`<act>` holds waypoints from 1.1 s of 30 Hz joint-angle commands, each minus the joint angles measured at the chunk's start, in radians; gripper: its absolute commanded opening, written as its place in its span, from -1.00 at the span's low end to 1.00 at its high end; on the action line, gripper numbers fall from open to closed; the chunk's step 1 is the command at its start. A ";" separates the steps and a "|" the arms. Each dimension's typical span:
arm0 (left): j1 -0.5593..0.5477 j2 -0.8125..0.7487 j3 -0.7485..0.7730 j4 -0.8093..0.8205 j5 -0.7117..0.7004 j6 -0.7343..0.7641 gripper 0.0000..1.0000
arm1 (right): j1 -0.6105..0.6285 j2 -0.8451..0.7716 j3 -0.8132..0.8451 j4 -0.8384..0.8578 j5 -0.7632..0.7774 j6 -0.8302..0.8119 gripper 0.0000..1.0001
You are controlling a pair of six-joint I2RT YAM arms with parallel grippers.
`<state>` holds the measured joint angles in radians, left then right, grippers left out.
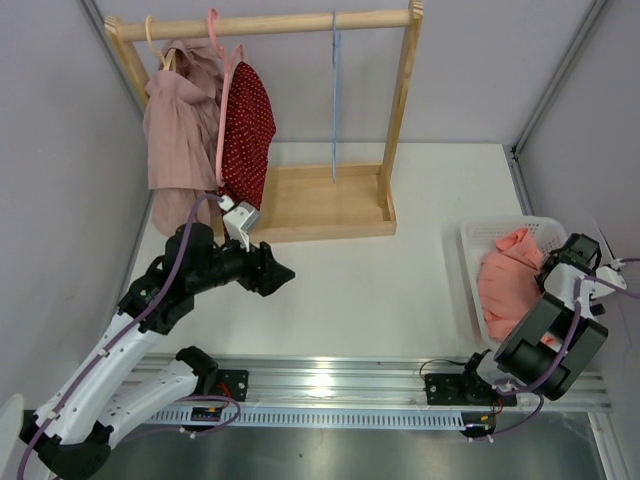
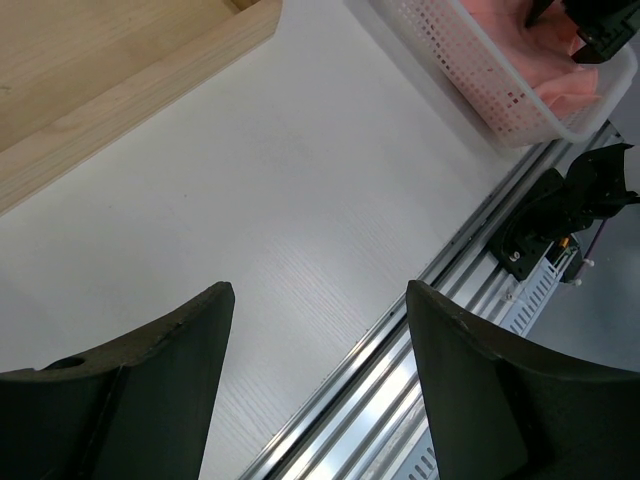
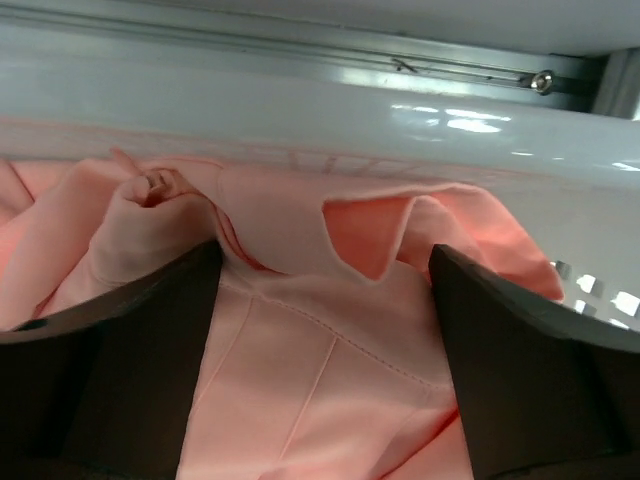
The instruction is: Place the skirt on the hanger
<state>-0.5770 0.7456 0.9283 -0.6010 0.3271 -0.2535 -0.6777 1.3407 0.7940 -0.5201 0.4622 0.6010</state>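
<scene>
The salmon-pink skirt (image 1: pixel 508 278) lies crumpled in a white basket (image 1: pixel 470 240) at the right of the table. My right gripper (image 1: pixel 548 272) is down in the basket, over the skirt. In the right wrist view its jaws (image 3: pixel 325 255) stand wide open, with a seamed fold of the skirt (image 3: pixel 300 340) between them, not pinched. The light-blue wire hanger (image 1: pixel 335 100) hangs bare from the wooden rack's rail (image 1: pixel 300 22). My left gripper (image 1: pixel 275 270) hovers open over the bare table in front of the rack, holding nothing (image 2: pixel 320 290).
A dusty mauve garment (image 1: pixel 180 130) and a dark red dotted garment (image 1: pixel 247 130) hang at the rack's left end, on a cream hanger (image 1: pixel 152 40) and a pink one (image 1: pixel 222 90). The rack's wooden base (image 1: pixel 320 205) sits mid-table. Grey walls close in left and right.
</scene>
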 commanded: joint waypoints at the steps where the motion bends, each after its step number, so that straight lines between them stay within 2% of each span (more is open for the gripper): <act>1: -0.006 -0.009 0.010 0.012 0.024 0.013 0.50 | 0.016 -0.018 -0.042 0.078 -0.037 0.006 0.56; 3: -0.006 -0.011 0.009 0.013 0.023 0.013 0.50 | 0.021 -0.043 -0.055 0.097 -0.043 -0.003 0.13; 4: -0.004 -0.011 0.009 0.012 0.023 0.013 0.50 | 0.023 -0.049 -0.061 0.100 -0.059 -0.001 -0.38; 5: -0.004 -0.011 0.009 0.012 0.021 0.013 0.50 | 0.023 -0.054 -0.065 0.104 -0.071 -0.003 -0.64; 7: -0.004 -0.011 0.006 0.012 0.020 0.013 0.50 | 0.032 -0.069 -0.061 0.100 -0.106 -0.001 -1.00; 14: -0.006 -0.011 0.012 0.009 0.009 0.016 0.50 | 0.170 -0.159 0.120 -0.033 -0.092 0.019 -1.00; 24: -0.004 -0.002 0.014 0.015 0.001 0.016 0.48 | 0.358 -0.196 0.562 -0.262 -0.089 0.029 -1.00; 28: -0.006 -0.003 0.014 0.012 -0.003 0.016 0.48 | 0.400 -0.176 0.778 -0.307 -0.164 0.023 -1.00; 29: -0.004 -0.003 0.014 0.009 -0.011 0.017 0.48 | 0.411 -0.163 0.894 -0.332 -0.181 0.022 -1.00; 33: -0.004 0.000 0.015 0.009 -0.020 0.014 0.48 | 0.478 -0.081 1.187 -0.366 -0.256 -0.007 -1.00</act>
<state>-0.5770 0.7460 0.9283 -0.6014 0.3176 -0.2531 -0.2420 1.2423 1.7851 -0.9184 0.2886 0.6075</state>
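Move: A fold of the coral skirt already lies between my right hand's open fingers; the skirt's middle is about 9 cm to that hand's left, level fore and aft and some 2 cm lower. The basket's right rim is about 7 cm to its right and a little higher, and the rack's right foot roughly 43 cm left and 18 cm farther out. From my left hand the skirt lies about 57 cm right, 1 cm ahead and 22 cm down. I shut my right fingers fully on the fold of skirt between them, the hand dipping a hair and easing forward and left. Keeping that pinch, I lift fast, about 35 cm up out of the basket, drifting some 12 cm forward and as much left, while the wrist tips the fingers up and swings counter-clockwise, about 40 and 30 degrees. ##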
